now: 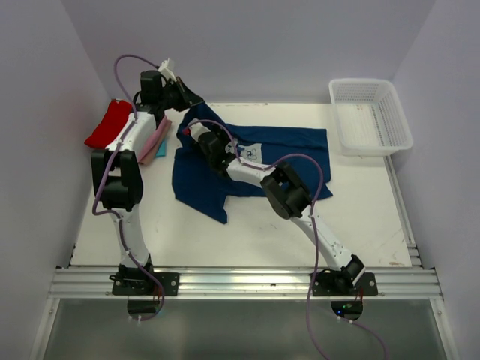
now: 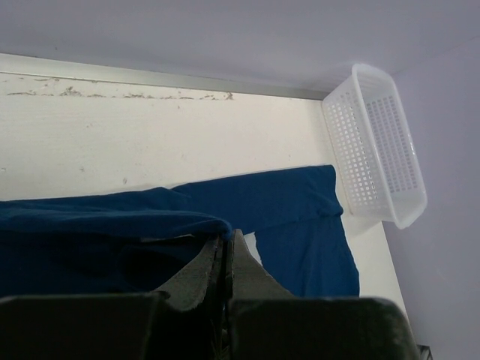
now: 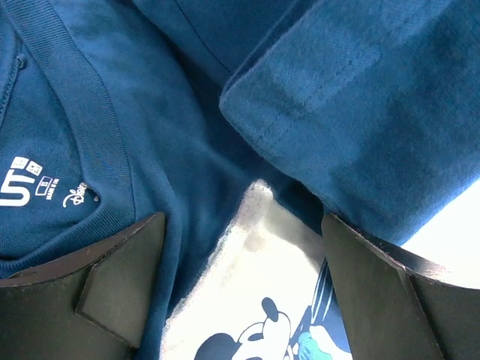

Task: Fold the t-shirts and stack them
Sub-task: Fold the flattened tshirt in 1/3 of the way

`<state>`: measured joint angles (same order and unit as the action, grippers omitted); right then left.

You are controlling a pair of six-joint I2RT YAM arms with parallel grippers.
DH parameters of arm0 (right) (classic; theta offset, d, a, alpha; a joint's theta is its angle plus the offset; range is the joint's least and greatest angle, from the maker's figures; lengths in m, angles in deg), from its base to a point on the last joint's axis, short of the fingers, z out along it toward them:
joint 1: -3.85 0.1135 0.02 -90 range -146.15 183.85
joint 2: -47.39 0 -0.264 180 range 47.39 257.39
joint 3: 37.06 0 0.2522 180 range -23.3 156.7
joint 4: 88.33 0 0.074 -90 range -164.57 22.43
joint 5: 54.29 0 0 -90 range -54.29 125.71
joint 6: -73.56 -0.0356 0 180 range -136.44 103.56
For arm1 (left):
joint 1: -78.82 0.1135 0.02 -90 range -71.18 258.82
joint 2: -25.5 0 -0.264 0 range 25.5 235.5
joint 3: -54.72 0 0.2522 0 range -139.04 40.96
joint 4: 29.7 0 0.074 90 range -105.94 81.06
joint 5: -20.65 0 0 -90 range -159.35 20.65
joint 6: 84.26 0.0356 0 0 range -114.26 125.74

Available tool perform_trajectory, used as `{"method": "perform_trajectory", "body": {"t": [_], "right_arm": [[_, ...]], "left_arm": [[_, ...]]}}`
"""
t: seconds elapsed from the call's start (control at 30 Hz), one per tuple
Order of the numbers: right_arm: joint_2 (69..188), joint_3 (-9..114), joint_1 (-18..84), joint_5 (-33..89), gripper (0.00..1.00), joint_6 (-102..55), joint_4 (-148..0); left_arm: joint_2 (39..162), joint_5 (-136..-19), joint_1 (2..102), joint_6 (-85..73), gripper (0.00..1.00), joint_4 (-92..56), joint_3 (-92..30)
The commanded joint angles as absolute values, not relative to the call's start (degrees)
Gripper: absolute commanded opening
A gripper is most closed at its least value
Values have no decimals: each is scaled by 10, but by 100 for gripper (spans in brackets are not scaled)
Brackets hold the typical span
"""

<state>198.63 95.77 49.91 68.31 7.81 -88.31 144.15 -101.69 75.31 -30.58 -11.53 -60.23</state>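
The navy t-shirt point(image 1: 289, 150) lies spread across the middle of the table, its pale cartoon print point(image 3: 262, 300) facing up. At its back left corner my left gripper point(image 1: 193, 103) is shut on a raised fold of navy cloth point(image 2: 187, 221). My right gripper point(image 1: 195, 135) hovers low over the shirt near the collar point(image 3: 105, 150), open wide, with the print's top edge between its fingers point(image 3: 120, 277); a sleeve hem point(image 3: 337, 97) is folded over beside them. Folded red point(image 1: 109, 124), pink point(image 1: 157, 139) and teal point(image 1: 150, 156) t-shirts sit at the left edge beside my left arm.
A white mesh basket point(image 1: 370, 116) stands at the back right corner, also visible in the left wrist view as the basket point(image 2: 375, 142) just beyond the shirt's far edge. Walls enclose the table at the back and both sides. A metal rail point(image 1: 247, 281) runs along the near edge.
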Motion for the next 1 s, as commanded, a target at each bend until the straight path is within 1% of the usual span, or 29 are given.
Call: {"method": "perform_trajectory", "body": {"t": [0.0, 0.23, 0.43, 0.6, 0.7, 0.97], "right_arm": [[1956, 922, 497, 710, 89, 102, -938], [1885, 793, 503, 698, 88, 140, -1057], [1854, 741, 511, 675, 88, 157, -1112], [1819, 696, 510, 620, 89, 146, -1140], [1810, 693, 511, 608, 90, 156, -1161], [1876, 792, 507, 617, 91, 163, -1095]], "left_arm": [[1435, -1033, 753, -308, 0, -130, -631], [1442, -1033, 756, -308, 0, -130, -632], [1448, -1029, 757, -308, 0, -127, -632], [1449, -1027, 759, -306, 0, -124, -632], [1450, -1027, 760, -304, 0, -124, -629], [1449, -1035, 761, -309, 0, -132, -617]]}}
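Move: The blue t-shirt's collar end lies about 13 cm left of the right gripper, 2 cm back and 2 cm below; its print sits some 8 cm back and 5 cm right, its near sleeve about 24 cm back and 8 cm left. The pink shirt of the stack is roughly 26 cm left and 4 cm back. From the left gripper, shut on the raised far corner, the collar end lies some 6 cm left, 4 cm back and 18 cm below. Hold the left gripper still, keeping the far corner pinched and raised. With the right fingers staying wide open and low on the t-shirt beside the print, drag back and to the right, then ease back leftward and lift about 5 cm clear of the cloth, tipping the fingertips up and swinging them counter-clockwise by roughly 10 degrees. ##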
